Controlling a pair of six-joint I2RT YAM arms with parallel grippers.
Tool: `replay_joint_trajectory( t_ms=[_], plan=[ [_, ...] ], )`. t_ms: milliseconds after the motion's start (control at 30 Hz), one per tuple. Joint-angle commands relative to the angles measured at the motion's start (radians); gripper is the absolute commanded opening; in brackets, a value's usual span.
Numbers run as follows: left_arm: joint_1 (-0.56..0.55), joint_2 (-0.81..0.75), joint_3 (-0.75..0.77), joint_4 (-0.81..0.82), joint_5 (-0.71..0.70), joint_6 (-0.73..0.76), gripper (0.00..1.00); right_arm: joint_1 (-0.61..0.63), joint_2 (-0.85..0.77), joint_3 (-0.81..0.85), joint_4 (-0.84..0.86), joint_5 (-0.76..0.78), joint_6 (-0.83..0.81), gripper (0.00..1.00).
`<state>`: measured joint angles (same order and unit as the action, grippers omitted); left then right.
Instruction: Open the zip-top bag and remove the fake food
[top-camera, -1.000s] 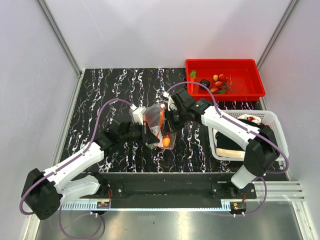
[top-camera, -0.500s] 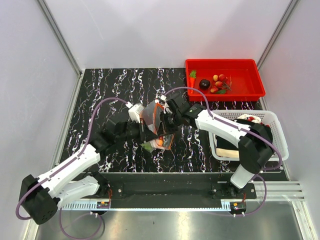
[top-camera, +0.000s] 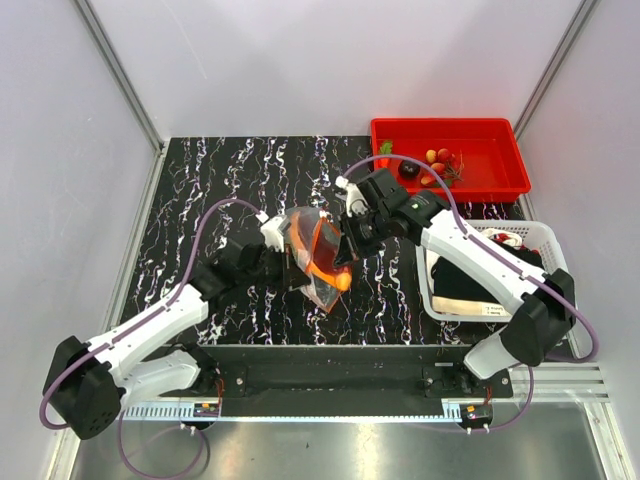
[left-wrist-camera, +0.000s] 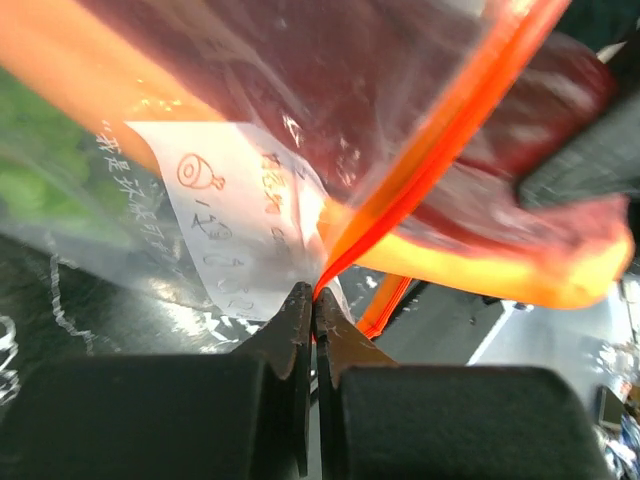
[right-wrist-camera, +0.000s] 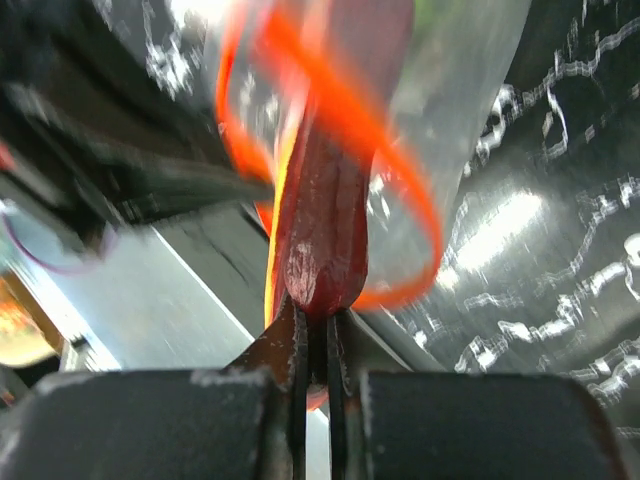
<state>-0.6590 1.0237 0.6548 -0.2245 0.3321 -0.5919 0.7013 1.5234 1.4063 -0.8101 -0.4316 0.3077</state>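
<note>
The zip-top bag (top-camera: 305, 228) hangs over the middle of the black table, stretched between both grippers. My left gripper (top-camera: 291, 263) (left-wrist-camera: 315, 293) is shut on the corner of its orange-red zip strip (left-wrist-camera: 420, 160), beside the white label (left-wrist-camera: 235, 235). My right gripper (top-camera: 349, 243) (right-wrist-camera: 318, 318) is shut on a flat dark red piece of fake food (right-wrist-camera: 330, 210) with an orange edge, and the open zip loop (right-wrist-camera: 415, 200) rings that piece. Green leafy bits (left-wrist-camera: 40, 160) show blurred inside the bag.
A red tray (top-camera: 490, 185) at the back right holds a carrot (top-camera: 385, 150), a dark purple piece (top-camera: 408, 168) and red tomatoes (top-camera: 440, 162). A white mesh basket (top-camera: 548, 236) stands at the right edge, under the right arm. White walls close in both sides.
My right gripper has risen a little, and the bag has stayed about where it was. The bag's mouth now stands wider, with more of the red-orange piece showing. The left gripper keeps its hold.
</note>
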Motion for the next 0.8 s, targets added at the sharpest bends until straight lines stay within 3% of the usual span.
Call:
replay_joint_trajectory(
  t_ms=[0, 233, 433, 633, 667, 767],
  plan=[
    [0.012, -0.019, 0.087, -0.038, -0.154, 0.011, 0.00, 0.004, -0.107, -0.027, -0.145, -0.038, -0.130, 0.00],
    [0.039, -0.024, 0.164, -0.156, -0.393, -0.058, 0.00, 0.003, -0.394, -0.104, -0.147, -0.084, -0.168, 0.00],
    [0.056, -0.027, 0.184, -0.246, -0.525, -0.097, 0.00, 0.004, -0.532, -0.089, -0.147, 0.103, -0.162, 0.00],
    [0.065, -0.056, 0.207, -0.299, -0.555, -0.108, 0.00, -0.022, -0.523, -0.047, -0.075, 0.396, -0.101, 0.00],
    [0.064, -0.063, 0.209, -0.302, -0.547, -0.106, 0.00, -0.063, -0.511, -0.038, -0.066, 0.453, -0.091, 0.00],
    [0.064, -0.089, 0.209, -0.300, -0.510, -0.100, 0.00, -0.219, -0.439, 0.017, -0.020, 0.435, -0.090, 0.00]
  ],
)
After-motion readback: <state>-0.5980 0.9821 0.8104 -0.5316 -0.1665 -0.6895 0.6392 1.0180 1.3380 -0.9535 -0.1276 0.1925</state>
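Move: The right gripper already pinches one end of the fake hot dog; the red tray lies about 26 cm ahead of it, 27 cm to its right and some 17 cm lower, with the eggplant inside 24 cm ahead and 16 cm right. The bag's body sits roughly 7 cm left of the right hand, 1 cm back and 8 cm below. From the left gripper, which holds the orange zip edge, the bag's body is about 6 cm ahead, 7 cm right and 5 cm below. Draw the hot dog out of the bag with the right gripper: pull back about 8 cm while going right, lift some 9 cm, then swing forward again, still moving right, tilting the fingers about 25 degrees forward, grip kept. Meanwhile take the left gripper about 9 cm left and 5 cm forward, turning 30 degrees counter-clockwise, still pinching the zip edge. ##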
